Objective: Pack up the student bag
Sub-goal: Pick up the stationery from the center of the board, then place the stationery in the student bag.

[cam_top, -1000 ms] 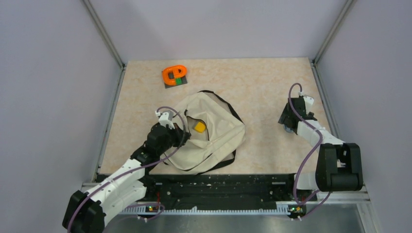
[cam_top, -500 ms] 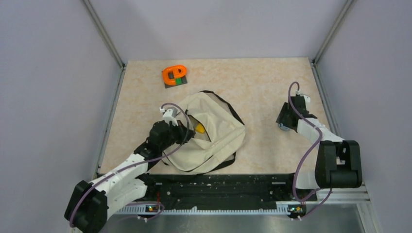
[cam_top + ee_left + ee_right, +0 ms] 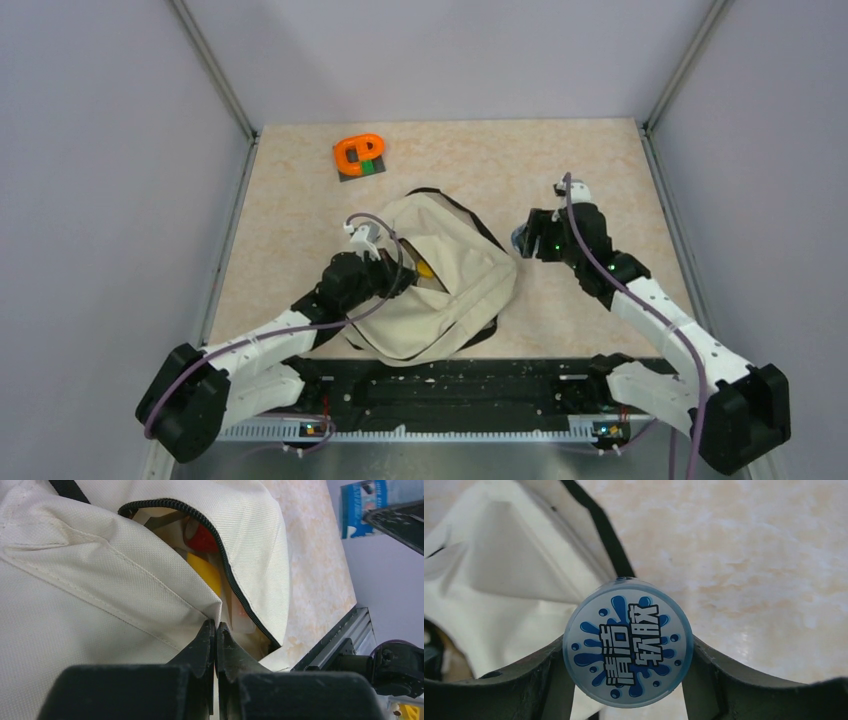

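Observation:
The student bag [image 3: 445, 300] lies in the middle of the table, beige with black zip lines. Its mouth [image 3: 220, 555] gapes, showing a yellow thing [image 3: 206, 572] and a red thing [image 3: 202, 537] inside. My left gripper [image 3: 216, 625] is shut on the fabric edge at the bag's mouth, on the bag's left side in the top view [image 3: 392, 268]. My right gripper [image 3: 628, 649] is shut on a round blue container [image 3: 628, 642] with a blue splash label on its end. It hangs just off the bag's right edge [image 3: 522, 243].
An orange object on a dark base [image 3: 359, 155] sits at the back left of the table. Grey walls close in three sides. A black rail [image 3: 450, 390] runs along the near edge between the arm bases.
My right arm swung left from the table's right side to the bag's right edge, carrying the container. My left gripper pulled the bag's edge to the right, shifting the bag.

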Controlling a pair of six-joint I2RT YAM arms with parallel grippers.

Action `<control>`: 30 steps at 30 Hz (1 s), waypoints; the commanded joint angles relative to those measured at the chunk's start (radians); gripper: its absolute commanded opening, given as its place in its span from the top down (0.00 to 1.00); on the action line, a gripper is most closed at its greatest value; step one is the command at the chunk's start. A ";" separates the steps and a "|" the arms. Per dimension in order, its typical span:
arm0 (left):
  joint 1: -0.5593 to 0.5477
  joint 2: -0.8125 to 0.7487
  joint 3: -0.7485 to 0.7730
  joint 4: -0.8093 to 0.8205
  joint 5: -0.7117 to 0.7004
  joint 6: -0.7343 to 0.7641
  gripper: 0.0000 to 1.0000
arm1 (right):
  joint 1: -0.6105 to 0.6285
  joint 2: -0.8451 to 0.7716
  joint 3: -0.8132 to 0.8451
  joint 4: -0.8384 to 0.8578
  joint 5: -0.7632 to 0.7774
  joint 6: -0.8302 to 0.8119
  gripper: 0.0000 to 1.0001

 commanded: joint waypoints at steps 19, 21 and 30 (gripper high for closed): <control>-0.012 -0.168 0.089 -0.258 -0.286 0.084 0.51 | 0.594 0.246 0.241 0.360 -0.078 -0.067 0.91; -0.009 -0.157 0.105 -0.277 -0.320 0.101 0.48 | 0.601 0.246 0.235 0.372 -0.075 -0.064 0.91; -0.004 -0.043 0.133 -0.193 -0.277 0.104 0.32 | 0.607 0.222 0.209 0.368 -0.046 -0.052 0.93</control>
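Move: The right hand holds the blue tub; the bag's mouth that it is taken to lies about 24 cm to its left, 8 cm back and 8 cm below. The bag's right corner is some 3 cm left, 5 cm back and 13 cm below that hand, and the far black strap about 12 cm left, 3 cm ahead, equally low. From the left hand, whose shut fingers pinch the mouth's left lip, the middle of the mouth is about 3 cm ahead, 4 cm to the right and 5 cm lower. Still gripping the blue tub, the right hand sweeps about 22 cm left and some 8 cm back, over the bag's right side to its mouth, rising roughly 4 cm and turning about 40 degrees counter-clockwise, then hovers there. Meanwhile the left fingers open wide and let go of the lip, that hand easing about 4 cm left and 2 cm forward with a slight counter-clockwise turn. ##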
